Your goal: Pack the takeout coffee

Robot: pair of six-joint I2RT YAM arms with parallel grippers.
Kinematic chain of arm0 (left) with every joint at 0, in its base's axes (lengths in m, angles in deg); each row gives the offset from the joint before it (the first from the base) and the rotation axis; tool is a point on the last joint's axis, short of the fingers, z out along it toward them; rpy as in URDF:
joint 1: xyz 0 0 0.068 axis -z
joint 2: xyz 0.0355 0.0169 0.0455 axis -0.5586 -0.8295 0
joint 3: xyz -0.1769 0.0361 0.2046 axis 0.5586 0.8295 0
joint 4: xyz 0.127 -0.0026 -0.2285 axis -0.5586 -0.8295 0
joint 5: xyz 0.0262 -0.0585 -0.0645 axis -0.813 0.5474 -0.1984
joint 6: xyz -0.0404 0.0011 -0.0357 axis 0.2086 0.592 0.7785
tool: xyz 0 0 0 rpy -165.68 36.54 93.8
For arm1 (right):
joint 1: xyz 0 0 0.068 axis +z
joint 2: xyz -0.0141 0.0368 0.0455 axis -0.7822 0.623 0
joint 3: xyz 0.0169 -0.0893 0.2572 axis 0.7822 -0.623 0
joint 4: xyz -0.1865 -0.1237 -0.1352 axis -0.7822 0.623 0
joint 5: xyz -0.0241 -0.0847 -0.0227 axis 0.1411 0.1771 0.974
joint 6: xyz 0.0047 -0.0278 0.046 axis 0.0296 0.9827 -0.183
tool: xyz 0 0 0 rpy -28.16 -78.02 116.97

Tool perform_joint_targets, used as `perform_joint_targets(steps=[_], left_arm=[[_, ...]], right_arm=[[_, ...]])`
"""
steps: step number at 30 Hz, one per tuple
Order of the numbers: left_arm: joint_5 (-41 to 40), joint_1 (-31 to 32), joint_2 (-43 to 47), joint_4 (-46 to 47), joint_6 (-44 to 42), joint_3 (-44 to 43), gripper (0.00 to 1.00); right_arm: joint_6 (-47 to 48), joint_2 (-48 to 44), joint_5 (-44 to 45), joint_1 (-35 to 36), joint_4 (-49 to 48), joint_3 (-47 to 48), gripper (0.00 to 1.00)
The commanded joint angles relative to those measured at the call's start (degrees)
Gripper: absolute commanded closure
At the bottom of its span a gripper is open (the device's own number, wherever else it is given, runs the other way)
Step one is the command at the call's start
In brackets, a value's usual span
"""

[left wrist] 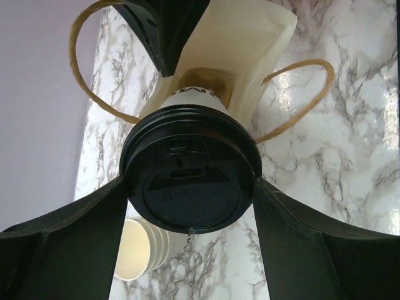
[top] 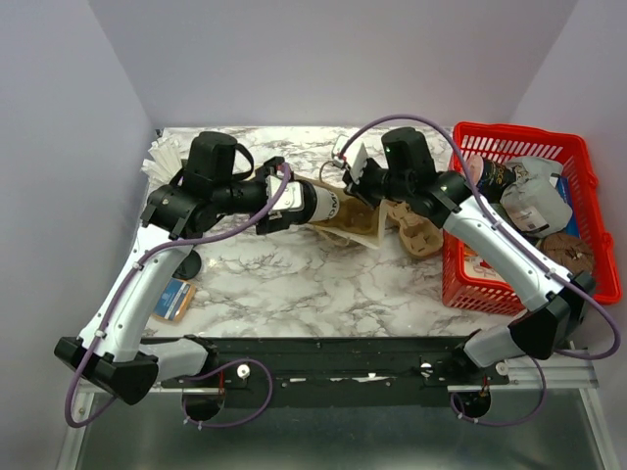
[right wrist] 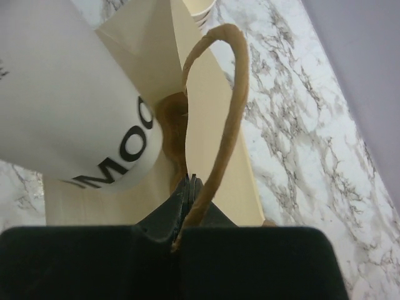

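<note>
The takeout coffee (left wrist: 190, 169), a white cup with a black lid, lies on its side in the air with the lid facing my left wrist camera. My left gripper (left wrist: 190, 187) is shut on it, one finger pressing each side of the lid. From above, the cup (top: 328, 207) points its base into the mouth of the cream paper bag (top: 360, 225). In the right wrist view the cup's lettered wall (right wrist: 69, 100) covers the left part of the bag's opening. My right gripper (right wrist: 195, 181) is shut on the paper bag's upper edge by the brown handle (right wrist: 231, 94), holding the mouth open.
A red basket (top: 578, 162) of packaged goods stands at the right. A cardboard cup carrier (top: 413, 230) lies beside the bag. A stack of lidless white cups (left wrist: 140, 250) lies at the back left corner of the table. A small blue and orange packet (top: 176, 299) lies near the left arm.
</note>
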Motion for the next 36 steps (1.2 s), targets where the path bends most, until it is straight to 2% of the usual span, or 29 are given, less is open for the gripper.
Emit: perform_joint_targets(steps=[1, 6, 15, 23, 31, 36], left_arm=[[-5.00, 1.99, 0.45, -3.15, -8.99, 0.14, 1.00], [-6.67, 3.74, 1.60, -4.47, -11.10, 1.99, 1.00], [-9.83, 4.71, 5.47, -3.68, -14.17, 6.47, 1.00], [-13.43, 7.00, 1.17, -6.49, -22.07, 4.28, 1.00], [-13.17, 7.70, -5.34, -16.16, -25.87, -2.40, 1.00], [-13.96, 9.37, -4.82, -13.10, -25.43, 1.10, 1.00]], right_arm=[[-1.09, -5.07, -1.08, 2.66, 0.98, -5.94, 1.00], [-1.97, -6.40, -0.20, 3.28, -0.07, -8.42, 0.99], [-4.25, -4.55, -2.40, 3.37, -0.07, -3.59, 0.99], [-4.78, -2.97, -3.63, 3.37, 0.80, 0.10, 0.99], [-4.95, -2.18, -4.51, 3.28, 0.98, 0.37, 1.00], [-5.31, -1.56, -6.61, 3.37, 0.10, 0.10, 0.99]])
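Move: The left hand, holding the lidded coffee cup pointed rightward, has the paper bag's open mouth about 8 cm to its right, 1 cm ahead and 6 cm lower. The cup stack stands some 11 cm left and 14 cm ahead of that hand, the cardboard carrier roughly 27 cm right and 8 cm ahead, both about 25 cm below. From the right hand, shut on the bag's far rim, the mouth's middle is about 6 cm back, 2 cm left and 2 cm lower. Keeping its grip on the lid, the left hand lowers the cup base-first into the bag mouth, sinking about 6 cm and tipping the fingers and cup roughly 25 degrees more steeply down, with a small dip back and forward again. The right hand, still pinching the rim, first pulls it back nearly 4 cm, then eases it up a couple of centimetres and slightly left. ##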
